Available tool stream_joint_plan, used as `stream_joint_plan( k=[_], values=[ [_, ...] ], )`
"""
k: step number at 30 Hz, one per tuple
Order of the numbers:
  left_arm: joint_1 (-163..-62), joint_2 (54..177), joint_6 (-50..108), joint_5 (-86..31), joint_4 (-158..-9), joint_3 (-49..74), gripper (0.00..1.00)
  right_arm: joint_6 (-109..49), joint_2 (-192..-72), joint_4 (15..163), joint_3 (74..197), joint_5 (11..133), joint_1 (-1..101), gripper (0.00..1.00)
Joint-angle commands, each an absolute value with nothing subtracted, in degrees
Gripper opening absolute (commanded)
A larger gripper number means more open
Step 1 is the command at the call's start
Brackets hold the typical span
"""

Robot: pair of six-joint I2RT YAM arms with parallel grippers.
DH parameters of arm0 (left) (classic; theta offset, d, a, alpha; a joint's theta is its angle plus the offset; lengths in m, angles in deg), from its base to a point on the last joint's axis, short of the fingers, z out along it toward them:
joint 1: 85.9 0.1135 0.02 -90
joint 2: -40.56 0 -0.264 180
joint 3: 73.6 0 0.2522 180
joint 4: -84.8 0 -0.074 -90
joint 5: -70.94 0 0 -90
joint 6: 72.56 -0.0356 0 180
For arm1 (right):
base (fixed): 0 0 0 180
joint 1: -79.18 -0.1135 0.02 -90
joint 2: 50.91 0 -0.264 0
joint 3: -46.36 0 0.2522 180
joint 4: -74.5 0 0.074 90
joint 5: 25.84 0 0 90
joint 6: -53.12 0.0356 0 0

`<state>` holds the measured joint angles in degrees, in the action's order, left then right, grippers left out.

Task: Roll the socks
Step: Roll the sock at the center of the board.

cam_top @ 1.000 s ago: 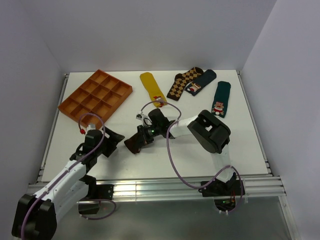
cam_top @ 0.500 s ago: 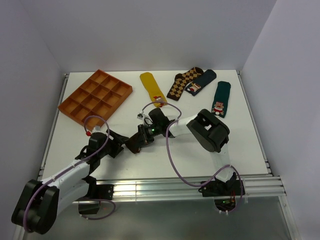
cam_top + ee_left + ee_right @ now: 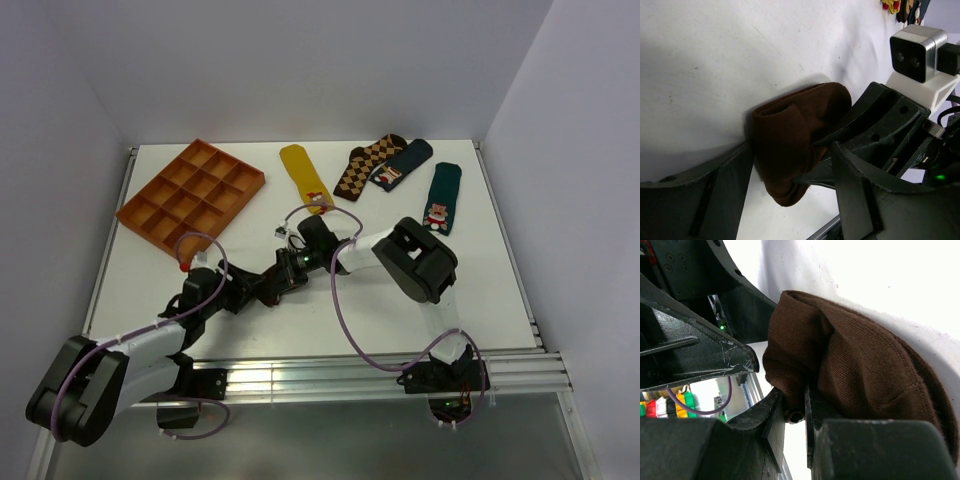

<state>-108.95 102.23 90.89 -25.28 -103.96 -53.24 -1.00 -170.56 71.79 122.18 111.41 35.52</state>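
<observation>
The socks (image 3: 790,135) are a plain dark brown bundle, partly rolled, lying on the white table near the front left of centre (image 3: 264,290). My right gripper (image 3: 795,407) is shut on a fold of the brown fabric (image 3: 865,360), reaching in from the right (image 3: 280,277). My left gripper (image 3: 790,195) comes in low from the left (image 3: 248,292) and stands open, with one jaw on each side of the bundle. Its left finger (image 3: 700,195) lies against the roll's side. Its right finger (image 3: 855,195) stands beside the right gripper's fingers. The cuff stripes are hidden.
An orange compartment tray (image 3: 190,195) sits at the back left. A mustard sock (image 3: 305,177), a diamond-patterned sock (image 3: 363,167), a dark blue sock (image 3: 401,165) and a green sock (image 3: 441,197) lie along the back. A metal rail (image 3: 300,375) runs along the table's near edge.
My left arm has swung right and lower, bringing its jaws around the brown bundle, and they have narrowed somewhat. The right gripper has kept its hold and barely moved.
</observation>
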Motion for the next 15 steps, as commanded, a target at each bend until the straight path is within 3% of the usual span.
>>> stream_joint_plan(
  k=[1, 6, 15],
  values=[
    [-109.63, 103.66, 90.3, -23.63, -98.58, -56.58, 0.68, -2.51, -175.54, 79.04, 120.85, 101.25, 36.55, 0.0],
    [-109.8, 104.45, 89.33, -22.66, -98.93, -56.5, 0.61, -1.99, -175.62, 78.77, 121.03, 101.6, 36.99, 0.02],
    [-110.33, 111.13, 89.24, -24.15, -104.12, -55.79, 0.37, -1.9, -175.71, 79.03, 121.64, 101.69, 36.99, 0.06]
  ],
)
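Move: Lying about 4 cm to the left gripper's right and 2 cm ahead, just below fingertip level, is the middle of the part-rolled brown sock, its left part between the open fingers. The wooden tray's middle is some 24 cm ahead of the left hand and 19 cm to its left; the yellow sock is 30 cm ahead and 12 cm to its right. From the right hand, which grips the brown sock, its middle is about 3 cm to the left and level fore and aft. Closing around the left part of the rolled brown sock, the left fingers go from about two-thirds open to under half while the hand sinks about 1 cm towards the board, barely shifting sideways or turning; one fingertip comes up against the fold. The right hand stays put and keeps its pinch on the roll. ##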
